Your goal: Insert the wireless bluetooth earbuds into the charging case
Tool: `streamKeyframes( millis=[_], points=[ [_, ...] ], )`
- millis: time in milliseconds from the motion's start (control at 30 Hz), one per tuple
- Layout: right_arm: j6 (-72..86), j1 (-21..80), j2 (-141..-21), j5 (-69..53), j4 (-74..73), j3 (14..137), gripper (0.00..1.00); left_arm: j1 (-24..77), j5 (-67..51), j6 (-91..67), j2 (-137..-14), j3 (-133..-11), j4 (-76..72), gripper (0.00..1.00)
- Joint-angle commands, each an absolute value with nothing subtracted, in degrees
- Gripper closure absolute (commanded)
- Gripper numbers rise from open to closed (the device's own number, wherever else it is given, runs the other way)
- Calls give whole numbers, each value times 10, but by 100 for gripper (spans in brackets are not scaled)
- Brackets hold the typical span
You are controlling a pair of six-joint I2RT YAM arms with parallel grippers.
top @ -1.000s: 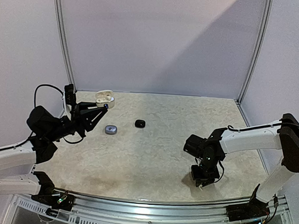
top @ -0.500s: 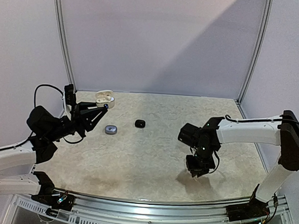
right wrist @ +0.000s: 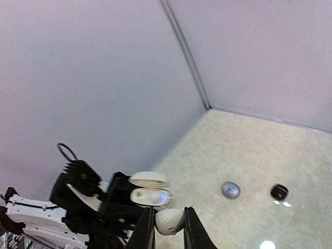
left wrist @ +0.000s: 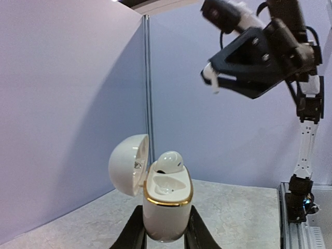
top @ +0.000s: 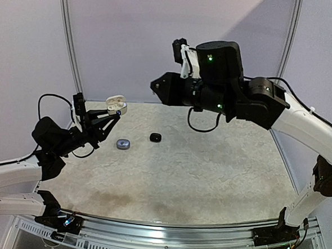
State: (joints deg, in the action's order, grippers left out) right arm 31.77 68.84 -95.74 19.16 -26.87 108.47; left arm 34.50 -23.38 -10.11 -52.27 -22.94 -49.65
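Note:
My left gripper (left wrist: 166,231) is shut on a white charging case (left wrist: 167,207) with a gold rim, held upright above the table's left side. Its lid (left wrist: 128,163) is swung open. One white earbud (left wrist: 169,162) sits in the far slot; the near slot is empty. My right gripper (right wrist: 168,224) is raised high and shut on another white earbud (right wrist: 169,220). In the top view the right gripper (top: 155,85) hangs above and to the right of the case (top: 116,104), apart from it. The left wrist view shows it at the upper right (left wrist: 213,78).
A small purplish round item (top: 123,144) and a small black one (top: 155,137) lie on the marbled table (top: 208,172) behind the middle. Lilac walls with metal posts (top: 69,45) close in the back and sides. The right arm's big black body (top: 219,77) spans the upper middle.
The right arm has swung up from low over the table's front right to high at the back, its gripper now pointing left toward the case. The left arm has barely moved.

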Motion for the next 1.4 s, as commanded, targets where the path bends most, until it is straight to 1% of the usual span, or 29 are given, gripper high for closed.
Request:
streamKeyframes(
  millis=[0, 67, 167, 367, 567, 767, 900, 1133, 1367],
  points=[
    [188, 725, -983, 195, -13, 1045, 100, 347, -187, -57, -529, -246, -523, 100],
    [151, 738, -1005, 173, 43, 1054, 100, 347, -187, -51, -531, -246, -527, 100],
    [109, 746, -1038, 156, 80, 1068, 100, 346, -187, -50, -535, -246, -534, 100],
    [77, 746, -1083, 150, 133, 1063, 100, 346, -188, -48, -535, -246, -538, 100],
    [63, 746, -1101, 178, 116, 1056, 100, 345, -187, -52, -534, -245, -540, 100],
    [82, 740, -1098, 197, 98, 1032, 100, 345, -188, -60, -537, -244, -544, 100],
    [115, 728, -1099, 178, 94, 1026, 100, 345, -192, -62, -538, -247, -544, 100],
    [131, 719, -1107, 175, 82, 1027, 100, 344, -197, -68, -541, -251, -540, 100],
    [138, 718, -1119, 145, 90, 1025, 100, 341, -199, -77, -542, -252, -535, 100]
  ],
)
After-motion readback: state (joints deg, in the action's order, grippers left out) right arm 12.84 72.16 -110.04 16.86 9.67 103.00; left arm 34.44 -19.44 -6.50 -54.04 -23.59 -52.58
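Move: The open white charging case, one earbud already in it, is about 11 cm to the left of the right hand, nearly level with it front to back (1 cm nearer) and some 8 cm lower; the right fingers hold the other white earbud. On the table some 41 cm below the right hand are the blue case, roughly 14 cm ahead and 17 cm left, and the black case, 18 cm ahead and 3 cm left. The left fingers grip the white case, its middle about 1 cm ahead, 1 cm right and 2 cm above them. The right hand carries the pinched earbud about 11 cm left to the charging case, first arching up and a little back, then coming forward again and sinking some 6 cm from the top of the arc, so that the stem comes down at the empty well beside the earbud already in place. Its wrist tips the fingers up by some 20 degrees net and the grip stays shut, while the left hand keeps hold of the case, shifts it about 1 cm forward and up early on, and then almost holds still. ##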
